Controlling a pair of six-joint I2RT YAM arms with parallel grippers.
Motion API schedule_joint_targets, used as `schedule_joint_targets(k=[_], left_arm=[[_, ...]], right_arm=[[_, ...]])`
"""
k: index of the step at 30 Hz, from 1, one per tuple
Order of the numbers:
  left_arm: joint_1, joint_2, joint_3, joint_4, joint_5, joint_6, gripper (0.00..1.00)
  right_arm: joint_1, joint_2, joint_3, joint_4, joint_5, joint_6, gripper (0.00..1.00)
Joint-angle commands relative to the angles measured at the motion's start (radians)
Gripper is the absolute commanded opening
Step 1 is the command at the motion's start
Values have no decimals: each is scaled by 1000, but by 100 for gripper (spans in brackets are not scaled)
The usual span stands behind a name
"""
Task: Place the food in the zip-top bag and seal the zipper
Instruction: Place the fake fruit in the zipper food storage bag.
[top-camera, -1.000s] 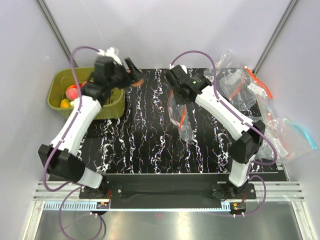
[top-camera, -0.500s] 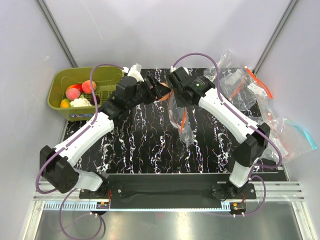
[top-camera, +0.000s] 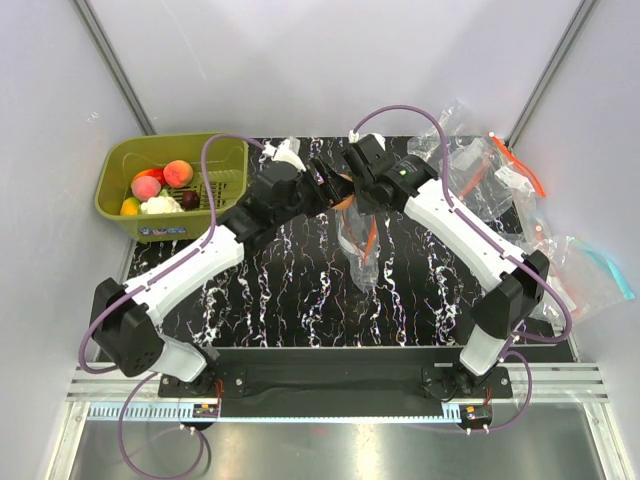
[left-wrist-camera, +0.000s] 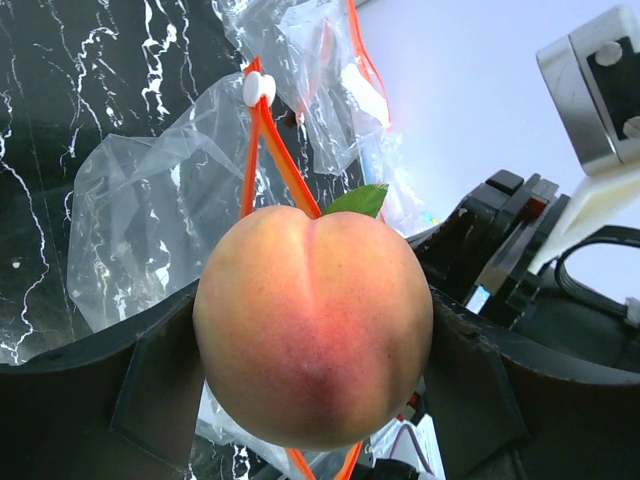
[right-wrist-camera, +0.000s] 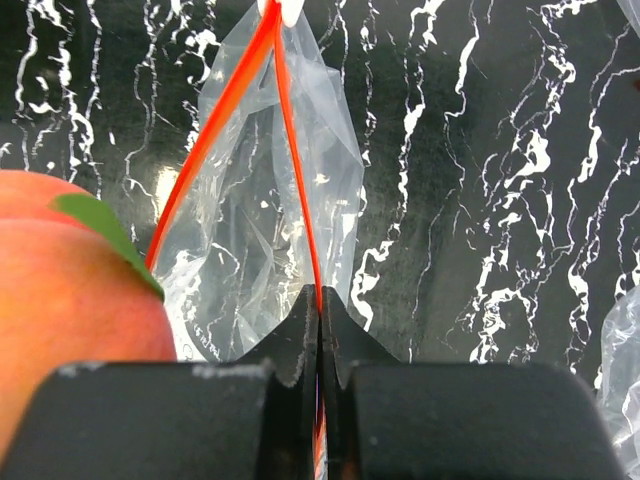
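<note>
A round orange-pink peach with a green leaf is clamped between the jaws of my left gripper. It hovers right beside the mouth of the zip-top bag, which hangs clear and crinkled over the black marbled table. My right gripper is shut on one side of the red-orange zipper, holding the mouth parted; the white slider sits at the far end. The same peach shows at the left edge of the right wrist view. Two more peaches and a dark plum lie in the green basket.
The basket at the back left also holds a white cauliflower and a yellow-orange piece. Spare clear bags are piled at the back right, one with a light-blue strip. Both arms meet over the table's far middle.
My left arm has swung right from above the basket to the bag mouth, carrying the peach. My right gripper kept its hold and shifted slightly, drawing the bag a little toward the centre.
</note>
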Motion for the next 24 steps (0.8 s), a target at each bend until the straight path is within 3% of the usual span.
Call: schedule_joint_targets(k=[1, 4, 11, 24], left_arm=[[-55, 27, -14, 48, -8, -11, 49], [-82, 53, -3, 25, -21, 10, 48], [-125, 111, 95, -219, -106, 109, 47], [-148, 85, 74, -256, -137, 135, 47]], right_arm=[[7, -44, 3, 60, 4, 14, 0], [7, -47, 0, 63, 4, 11, 0], [7, -63, -4, 64, 18, 9, 0], [7, -83, 3, 77, 9, 35, 0]])
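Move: The mouth of the zip-top bag, where the held peach is going, lies about 5 cm back from the left hand, 2 cm to its right and some 8 cm below. The slider end is roughly 4 cm ahead of that hand, 2 cm right and 6 cm below. From the right hand, already pinching one zipper strip, the mouth is about 3 cm left, 2 cm back and 3 cm lower; the peach is some 5 cm left, 3 cm ahead and 5 cm above. The peach, still gripped in the left hand, is lowered about 8 cm to the bag's mouth beside the right fingers, first almost straight down, then also back some 4 cm, drifting slightly right, as the wrist rolls about 20 degrees, left side rising. The right hand keeps its pinch on the orange strip, dipping right, back and down a couple of centimetres, then returning to end slightly higher. ##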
